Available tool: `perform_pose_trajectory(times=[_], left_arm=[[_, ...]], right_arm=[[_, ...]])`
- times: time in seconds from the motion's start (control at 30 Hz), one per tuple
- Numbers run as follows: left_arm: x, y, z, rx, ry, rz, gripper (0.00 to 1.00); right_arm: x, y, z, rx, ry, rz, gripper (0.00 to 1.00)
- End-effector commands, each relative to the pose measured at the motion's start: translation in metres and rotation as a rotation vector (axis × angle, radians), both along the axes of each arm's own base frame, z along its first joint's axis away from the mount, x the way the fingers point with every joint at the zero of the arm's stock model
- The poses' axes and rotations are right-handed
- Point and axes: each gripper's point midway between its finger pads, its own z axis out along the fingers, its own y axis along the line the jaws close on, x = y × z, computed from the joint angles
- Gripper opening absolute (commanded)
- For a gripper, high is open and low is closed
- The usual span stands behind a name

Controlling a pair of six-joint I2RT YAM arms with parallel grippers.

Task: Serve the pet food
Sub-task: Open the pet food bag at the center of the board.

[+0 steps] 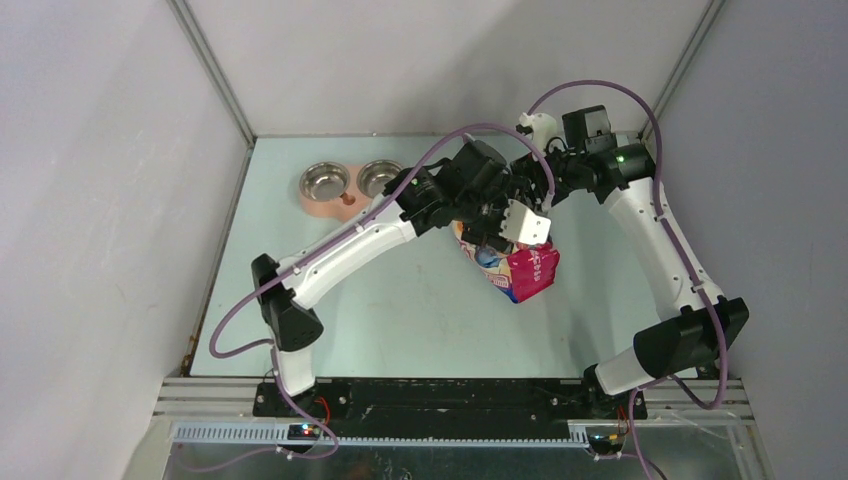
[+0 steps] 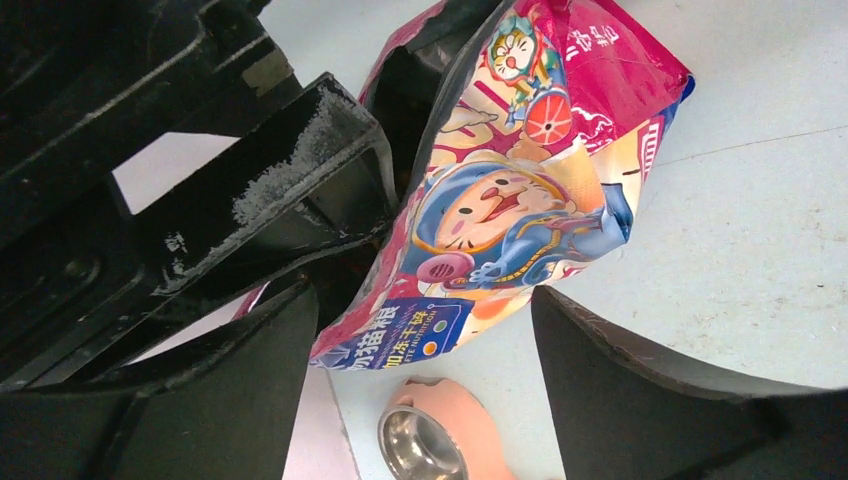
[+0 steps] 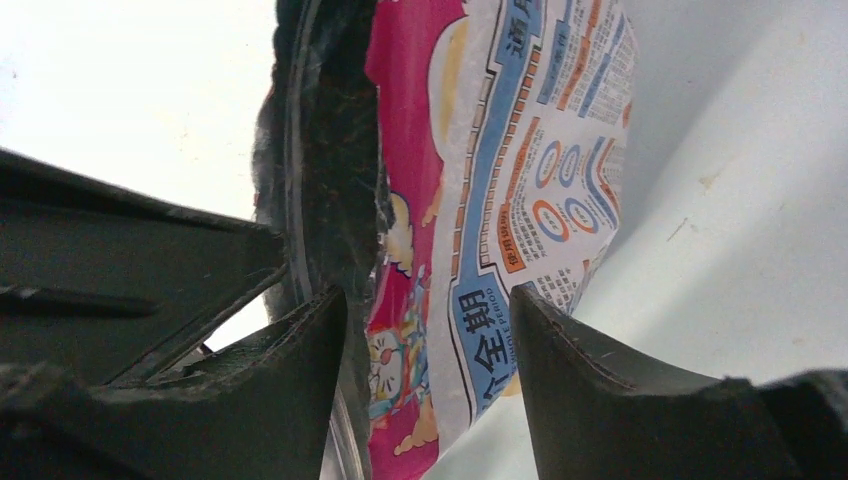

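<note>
The pet food bag (image 1: 527, 272), glossy pink and blue with a cartoon cat, leans tilted at mid-table; no kibble shows. Both grippers meet at its upper end. In the left wrist view the bag (image 2: 520, 190) hangs across the gap of my left gripper (image 2: 425, 370), whose jaws stand wide, the right one well off the foil. My left gripper (image 1: 478, 230) is partly hidden from above. My right gripper (image 3: 430, 370) has the bag (image 3: 500, 160) between its fingers, not yet closed on the foil. From above, the right gripper (image 1: 524, 200) sits over the bag's top.
The pink feeder (image 1: 345, 204) with two steel bowls stands at the back left of the table, beyond the bag. One bowl (image 2: 418, 448) and the pink rim (image 2: 462, 400) show under the left gripper. Walls enclose the table on three sides.
</note>
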Motion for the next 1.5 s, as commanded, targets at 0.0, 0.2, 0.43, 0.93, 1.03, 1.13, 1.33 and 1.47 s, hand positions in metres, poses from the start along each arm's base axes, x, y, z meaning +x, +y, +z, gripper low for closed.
perform_pose_trajectory(times=[0.0,0.2,0.43,0.93,1.03,1.13,1.33,1.47], left_arm=[[0.010,-0.003,0.008,-0.035,-0.020,-0.014,0.82],[0.021,-0.002,0.002,-0.022,-0.023,-0.007,0.62],[0.031,-0.002,-0.009,0.003,-0.029,0.025,0.48],[0.027,0.009,0.008,0.039,-0.037,0.024,0.00],[0.019,0.018,0.023,0.034,-0.039,0.006,0.00],[0.010,0.027,0.036,0.025,-0.043,-0.016,0.00],[-0.003,0.047,0.047,0.053,-0.035,-0.053,0.00],[0.005,0.049,0.072,-0.024,-0.060,-0.023,0.00]], right_arm=[[-0.011,0.008,0.012,0.069,0.004,0.034,0.62],[-0.013,0.008,0.011,0.076,0.013,0.040,0.60],[-0.014,0.009,0.012,0.087,0.016,0.047,0.53],[0.013,-0.005,0.028,0.023,-0.071,-0.057,0.26],[0.024,-0.009,0.038,0.009,-0.100,-0.090,0.04],[0.034,-0.015,0.051,0.010,-0.136,-0.126,0.00],[0.063,-0.031,0.096,0.045,-0.268,-0.227,0.00],[0.075,-0.038,0.115,0.074,-0.322,-0.255,0.00]])
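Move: Just ahead of the left fingers, about 3 cm forward and 2 cm below, is the near rim of the pet food bag's mouth; the bag body lies about 6 cm to that hand's right and 12 cm down. The pink feeder is roughly 26 cm left of that hand, 15 cm farther out and 25 cm down. The right hand's open fingers are already at the far rim, only 1 cm back and 1 cm left of that hand. Closing on opposite rims of the bag's mouth, the left hand pushes about 3 cm forward and 2 cm down onto the near rim, while the right stays almost in place and shuts on the far one slightly later. Then they pull apart: left hand leftward about 4 cm, slightly up and back; right hand forward, right and up, some 7 cm in all, turning clockwise. ##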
